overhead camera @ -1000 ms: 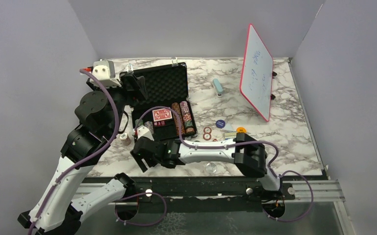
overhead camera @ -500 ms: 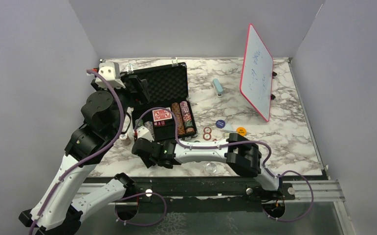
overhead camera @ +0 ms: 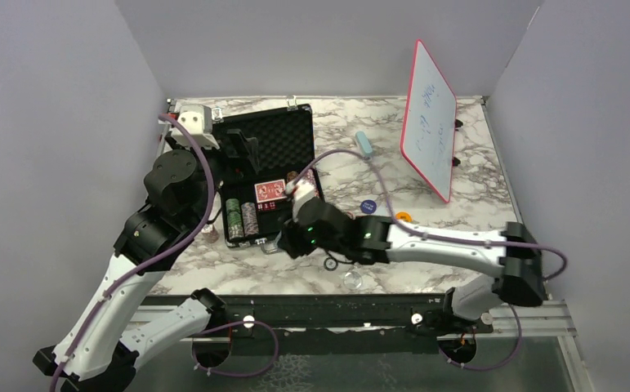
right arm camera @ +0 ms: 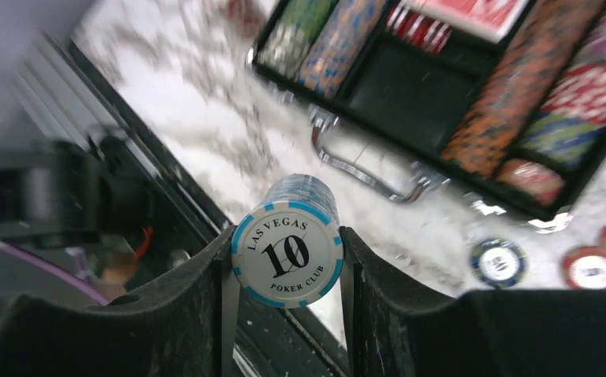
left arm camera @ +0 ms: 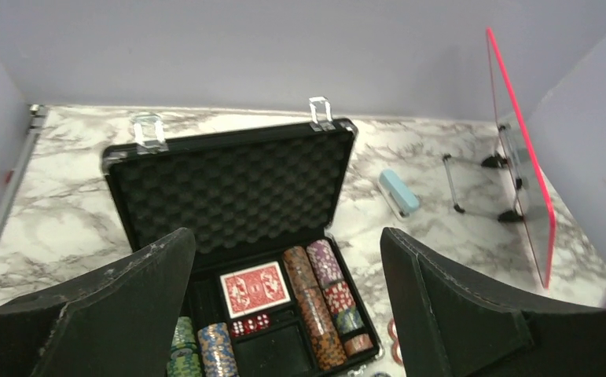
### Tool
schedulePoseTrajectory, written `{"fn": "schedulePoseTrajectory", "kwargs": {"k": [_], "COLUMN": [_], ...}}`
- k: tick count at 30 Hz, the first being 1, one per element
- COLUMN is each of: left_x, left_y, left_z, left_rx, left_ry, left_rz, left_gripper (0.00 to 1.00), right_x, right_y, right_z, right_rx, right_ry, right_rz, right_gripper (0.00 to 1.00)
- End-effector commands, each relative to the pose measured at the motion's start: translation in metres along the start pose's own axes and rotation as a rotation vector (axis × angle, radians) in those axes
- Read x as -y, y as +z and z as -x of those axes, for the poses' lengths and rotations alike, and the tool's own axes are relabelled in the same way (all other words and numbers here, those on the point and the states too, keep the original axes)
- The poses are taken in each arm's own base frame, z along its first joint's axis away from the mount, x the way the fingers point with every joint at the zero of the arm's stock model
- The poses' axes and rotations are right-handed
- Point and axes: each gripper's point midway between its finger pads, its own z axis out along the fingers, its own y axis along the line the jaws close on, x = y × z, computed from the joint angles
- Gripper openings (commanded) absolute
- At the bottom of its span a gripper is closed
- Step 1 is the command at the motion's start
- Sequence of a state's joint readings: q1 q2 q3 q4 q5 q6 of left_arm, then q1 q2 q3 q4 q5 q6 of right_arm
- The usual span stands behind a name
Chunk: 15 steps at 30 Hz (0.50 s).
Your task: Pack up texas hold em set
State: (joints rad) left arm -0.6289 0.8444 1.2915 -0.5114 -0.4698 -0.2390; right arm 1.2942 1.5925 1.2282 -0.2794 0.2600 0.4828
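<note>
The black briefcase (overhead camera: 277, 140) lies open, its foam lid (left arm camera: 229, 181) toward the back. Its tray holds a red card deck (left arm camera: 254, 287), red dice (left arm camera: 250, 324) and rows of striped poker chips (left arm camera: 319, 310). My left gripper (overhead camera: 243, 152) hovers open above the lid with nothing between its fingers. My right gripper (overhead camera: 285, 242) hangs just in front of the case's handle (right arm camera: 362, 169). It is shut on a short stack of white and light-blue chips (right arm camera: 288, 247), marked 10. Loose round buttons (overhead camera: 368, 207) and red chips (right arm camera: 593, 268) lie on the table right of the case.
A red-framed whiteboard (overhead camera: 428, 118) stands at the back right, with a pale blue block (overhead camera: 364, 143) beside it. A clear round disc (overhead camera: 350, 280) lies near the table's front edge. The black rail (overhead camera: 336, 302) runs in front of my right gripper.
My right gripper closed on the chip stack at the case's near-left corner and carried it right, across the front of the case. My left gripper shifted slightly right over the lid.
</note>
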Motion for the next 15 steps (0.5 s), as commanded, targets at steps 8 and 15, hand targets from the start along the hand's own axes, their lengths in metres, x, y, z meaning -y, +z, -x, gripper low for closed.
{"fn": "schedulePoseTrajectory", "kwargs": {"k": [8,15], "left_x": [0.106,0.136], "left_y": [-0.016,-0.052], "left_z": [-0.101,-0.091], "left_rx": [-0.309,-0.231], "left_ry": [0.171,0.205], "left_rz": [-0.692,-0.985], "left_gripper": [0.91,0.91], "right_x": [0.07,0.064], "right_y": [-0.108,-0.141], "right_z": [0.111,0.133], "right_rx": [0.303,0.326], "right_ry": [0.107,0.069], "right_rz": [0.109,0.242], "right_gripper": [0.31,0.31]}}
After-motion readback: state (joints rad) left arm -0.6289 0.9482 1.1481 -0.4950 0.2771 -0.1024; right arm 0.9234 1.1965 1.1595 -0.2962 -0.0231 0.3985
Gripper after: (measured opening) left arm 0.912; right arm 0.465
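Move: The blue chip stack is already between the right fingers. From the wide-open left hand it lies about 11 cm back, 9 cm right and 25 cm below. The right hand is taking it towards that left hand, 11 cm ahead, 9 cm left and 25 cm above. From the right hand, the open case's tray is about 13 cm ahead, 4 cm left and 11 cm below, and the red chips some 11 cm ahead, 14 cm right and 13 cm below. Still pinching the blue chip stack, the right hand lifts it about 12 cm while carrying it right and somewhat forward, its fingertips tilting up by some 15 degrees. The open left hand comes to meet it, sweeping right and down over the case, drawing back a little late on, and swinging clockwise about 45 degrees so its fingers face the stack without touching it yet. ##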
